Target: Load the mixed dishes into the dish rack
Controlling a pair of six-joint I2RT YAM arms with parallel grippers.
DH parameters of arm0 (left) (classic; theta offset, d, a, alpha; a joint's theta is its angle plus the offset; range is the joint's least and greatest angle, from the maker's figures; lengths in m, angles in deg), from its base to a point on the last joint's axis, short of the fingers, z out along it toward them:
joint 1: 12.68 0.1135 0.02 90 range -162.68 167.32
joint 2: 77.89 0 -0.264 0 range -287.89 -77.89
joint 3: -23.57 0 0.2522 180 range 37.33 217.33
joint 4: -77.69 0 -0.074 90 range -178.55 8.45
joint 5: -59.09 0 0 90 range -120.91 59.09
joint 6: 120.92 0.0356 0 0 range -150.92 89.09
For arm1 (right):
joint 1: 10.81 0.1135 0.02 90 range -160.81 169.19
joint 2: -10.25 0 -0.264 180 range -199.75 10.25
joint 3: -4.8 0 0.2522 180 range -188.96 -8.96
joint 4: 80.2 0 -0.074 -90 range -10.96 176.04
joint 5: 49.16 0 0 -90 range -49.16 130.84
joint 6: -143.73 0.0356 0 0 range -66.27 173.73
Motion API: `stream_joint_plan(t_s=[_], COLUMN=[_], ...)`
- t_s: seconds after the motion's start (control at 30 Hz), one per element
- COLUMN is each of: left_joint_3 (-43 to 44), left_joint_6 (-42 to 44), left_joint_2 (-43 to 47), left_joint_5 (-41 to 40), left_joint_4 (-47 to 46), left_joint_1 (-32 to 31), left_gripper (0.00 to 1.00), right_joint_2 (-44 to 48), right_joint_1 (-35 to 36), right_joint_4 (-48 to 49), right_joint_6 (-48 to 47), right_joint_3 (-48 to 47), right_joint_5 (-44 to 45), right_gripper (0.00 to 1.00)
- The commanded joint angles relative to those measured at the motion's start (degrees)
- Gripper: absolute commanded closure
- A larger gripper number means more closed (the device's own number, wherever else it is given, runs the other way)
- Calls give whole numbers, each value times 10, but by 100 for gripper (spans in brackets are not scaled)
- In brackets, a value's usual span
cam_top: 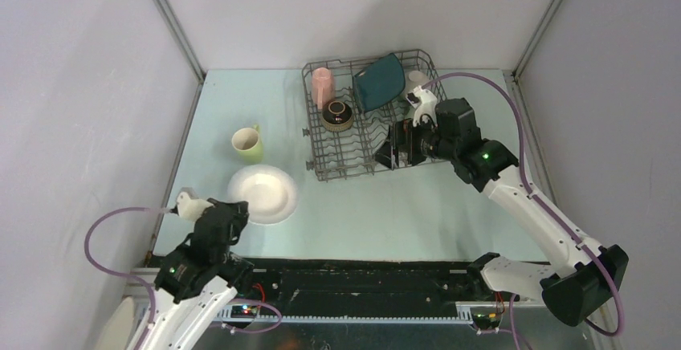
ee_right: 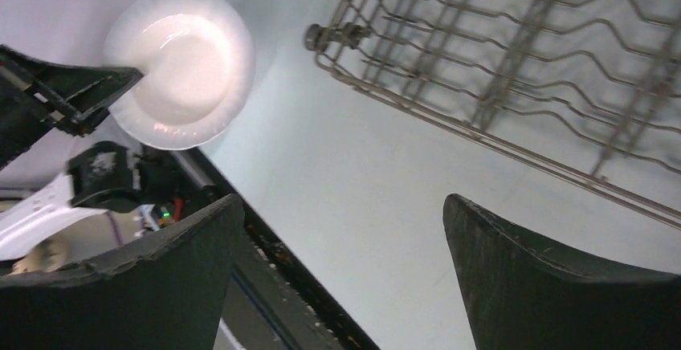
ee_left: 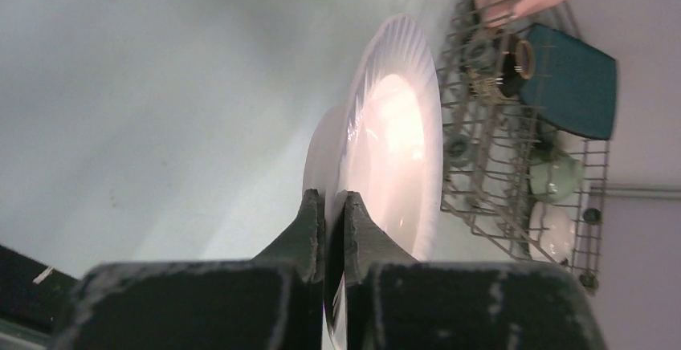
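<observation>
My left gripper (ee_left: 336, 205) is shut on the near rim of the round white plate (cam_top: 265, 193), which is held up above the table, left of the dish rack (cam_top: 353, 161). The plate (ee_left: 393, 141) fills the middle of the left wrist view. A yellow-green mug (cam_top: 247, 144) stands just behind it. In the rack are a pink mug (cam_top: 324, 87), a brown bowl (cam_top: 337, 114), a dark teal plate (cam_top: 379, 83), a pale green bowl (ee_left: 554, 175) and a white bowl (ee_left: 554, 234). My right gripper (cam_top: 399, 145) hangs open over the rack's front right part, holding nothing.
Grey walls close in the table on the left, back and right. A black rail (cam_top: 361, 274) with the arm bases runs along the near edge. The right wrist view shows the rack's front corner (ee_right: 329, 38) and the white plate (ee_right: 181, 65) beyond.
</observation>
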Motion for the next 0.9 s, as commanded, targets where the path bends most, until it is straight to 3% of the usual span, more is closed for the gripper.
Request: stream_joint_plan(t_s=[0.0,0.17,0.33,0.63,0.87], left_joint_3=[63,47,6,-8,-18], left_joint_6=[94,197,204,198,195], left_joint_2=[20,51,35,-18,-18], left_joint_5=[5,129,252,348,374], left_joint_4=[-93,-250,-397,-496,-518], left_joint_1=[2,2,2,2,2], left_gripper=[100,100,100,100,100], right_joint_2=[0,-19,-41,-80,-104], right_joint_1=[7,37,86,116,122], right_joint_4=[68,129,177,232,246], right_joint_6=[48,101,126,171,178], right_joint_3=[8,21,21,21,20], right_joint_5=[-88,-126,-116,-120,-121], right_gripper=[4,6,7,19,26])
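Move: The dinner plate is already pinched by its rim in my left hand, its middle about 6 cm ahead, 5 cm right and a little below. My empty right gripper, where the plate is going, waits some 38 cm to the right of my left hand, 9 cm ahead and 11 cm higher. From my right hand the plate is about 33 cm left, 5 cm back and 14 cm below; the dish rack's middle is 20 cm straight ahead, 22 cm down. With my left hand I keep the rim pinched and lift the plate about 12 cm, then swing it as far to the right towards my other hand, tipping the fingers up past level and yawing them nearly 40 degrees clockwise. My right hand comes across to meet it, some 11 cm left and 4 cm back, rolling its left side up and yawing slightly counter-clockwise, its wide jaws starting to close around the plate's free rim. ##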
